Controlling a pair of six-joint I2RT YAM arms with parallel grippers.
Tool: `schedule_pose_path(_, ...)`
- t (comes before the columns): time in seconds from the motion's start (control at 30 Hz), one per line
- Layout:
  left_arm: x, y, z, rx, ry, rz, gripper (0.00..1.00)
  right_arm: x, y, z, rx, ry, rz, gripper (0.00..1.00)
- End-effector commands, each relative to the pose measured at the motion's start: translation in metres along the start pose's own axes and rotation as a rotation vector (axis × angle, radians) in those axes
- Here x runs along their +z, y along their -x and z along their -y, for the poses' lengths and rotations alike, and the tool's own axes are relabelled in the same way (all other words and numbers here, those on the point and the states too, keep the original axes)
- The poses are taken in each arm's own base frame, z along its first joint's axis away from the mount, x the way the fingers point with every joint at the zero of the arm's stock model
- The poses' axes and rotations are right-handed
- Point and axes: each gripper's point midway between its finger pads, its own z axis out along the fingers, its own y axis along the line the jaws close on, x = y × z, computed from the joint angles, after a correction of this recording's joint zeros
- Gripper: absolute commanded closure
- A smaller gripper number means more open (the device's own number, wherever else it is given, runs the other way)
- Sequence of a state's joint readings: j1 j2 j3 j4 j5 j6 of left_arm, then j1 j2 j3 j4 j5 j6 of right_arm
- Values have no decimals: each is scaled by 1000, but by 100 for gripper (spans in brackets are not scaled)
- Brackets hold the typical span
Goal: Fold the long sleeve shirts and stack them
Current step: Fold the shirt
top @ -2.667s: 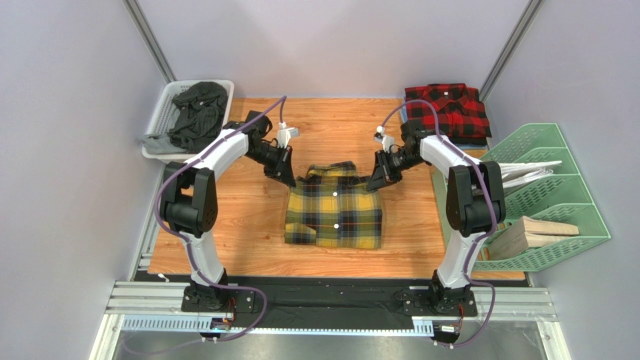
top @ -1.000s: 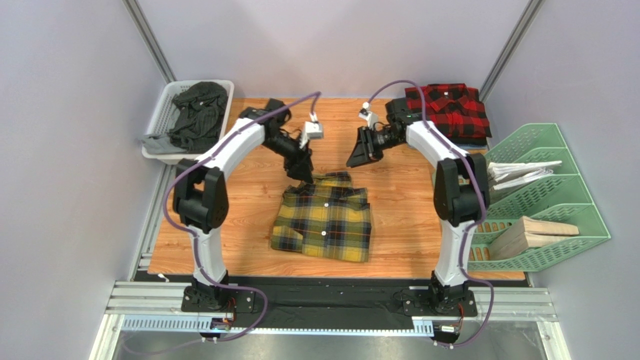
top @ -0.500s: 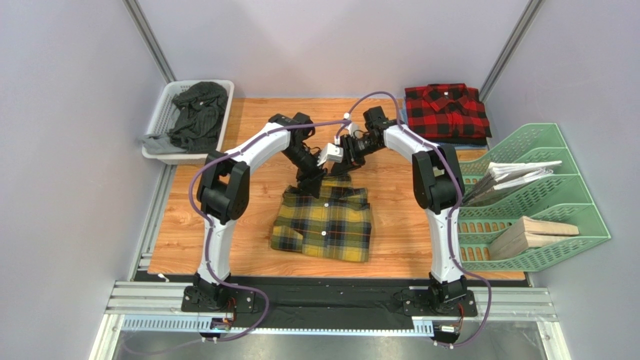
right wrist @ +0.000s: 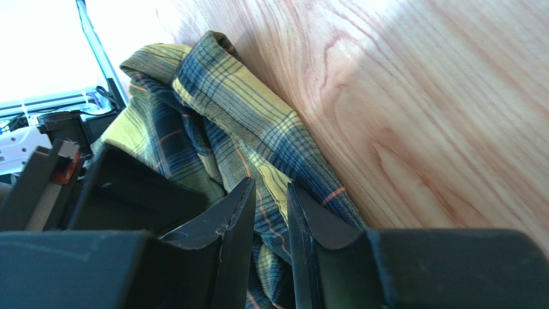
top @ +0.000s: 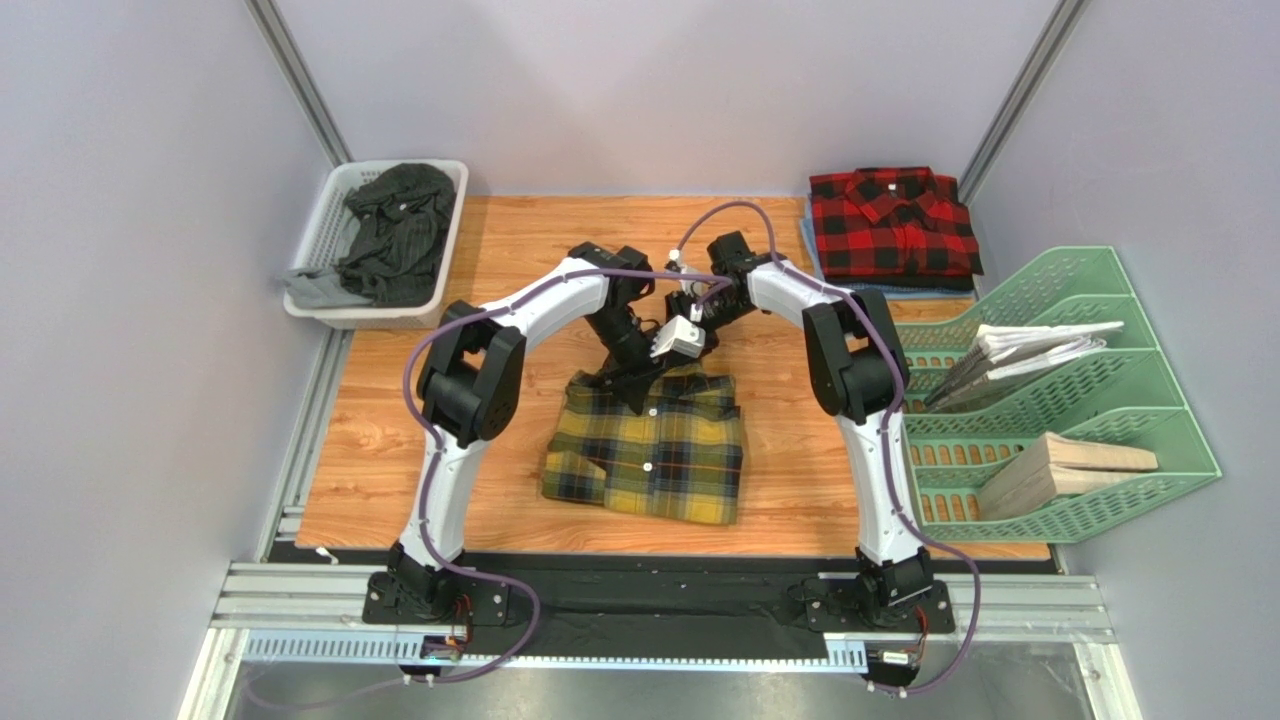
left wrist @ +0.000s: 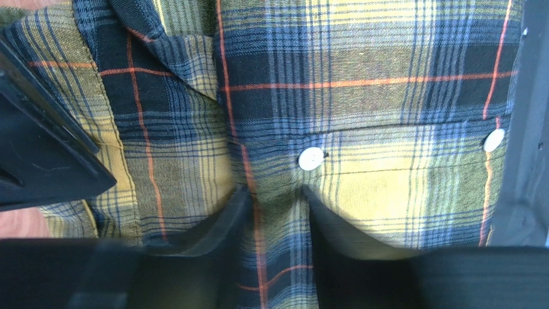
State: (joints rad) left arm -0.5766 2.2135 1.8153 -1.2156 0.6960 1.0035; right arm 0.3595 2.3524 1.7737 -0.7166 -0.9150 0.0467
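The yellow plaid long sleeve shirt (top: pixel 646 450) lies folded at the table's middle, collar to the back. The red plaid long sleeve shirt (top: pixel 894 222) sits folded at the back right. My left gripper (top: pixel 630 384) presses down on the yellow shirt (left wrist: pixel 361 96) beside a white button (left wrist: pixel 311 158). Its jaws (left wrist: pixel 274 203) stand open, with a ridge of cloth between the fingers (left wrist: pixel 216 225). My right gripper (top: pixel 700 333) hangs at the collar's right end. It (right wrist: pixel 269 193) is narrowly open over a rumpled fold of the shirt (right wrist: pixel 258 122).
A white basket (top: pixel 319 225) of dark clothes stands at the back left. A green file rack (top: pixel 1104 285) with papers and a wooden block (top: pixel 1059 465) lines the right side. Bare wood (right wrist: pixel 419 96) lies right of the collar.
Both grippers have swung inward and down from the yellow shirt's shoulders to its collar. The left jaws have widened. The shirt has lain still for the last second.
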Motion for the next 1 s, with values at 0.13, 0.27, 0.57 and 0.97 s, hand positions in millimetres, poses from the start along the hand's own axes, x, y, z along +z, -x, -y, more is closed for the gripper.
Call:
schedule_pose_path(0.13, -22, 25, 1, 82, 40, 31, 96, -2, 2, 3, -40, -19, -1, 70)
schedule_pose_path(0.27, -36, 36, -5, 91, 86, 44, 100, -2, 0, 3, -69, -13, -9, 71)
schedule_pose_path(0.57, -60, 38, -36, 88, 192, 32, 100, -2, -4, 5, -90, -8, -25, 72)
schedule_pose_path(0.97, -62, 37, -78, 107, 325, 40, 100, -4, 0, 3, -125, -7, -25, 72)
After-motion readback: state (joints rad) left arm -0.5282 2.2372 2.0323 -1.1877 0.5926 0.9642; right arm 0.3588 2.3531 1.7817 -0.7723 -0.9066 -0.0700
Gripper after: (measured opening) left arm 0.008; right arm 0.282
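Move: The crease at the far edge of the shirt's upper layer lies practically between the left hand's half-open fingertips, about 1 cm down. From that hand the upper button sits some 2 cm back and 3 cm right, and the collar about 6 cm ahead and 4 cm right. The right hand has the pinch spot roughly 7 cm back and 7 cm to its left at about its own height, and the collar 1 cm back and 3 cm left. The left fingers pinch shut on the shirt's crease, then the arm lifts it about 4 cm while carrying it some 7 cm forward towards the collar and the right gripper, most of the rise coming first and the fingertips swinging about 15 degrees forward. The right hand stays almost in place with its fingers on the collar end, barely shifting. ##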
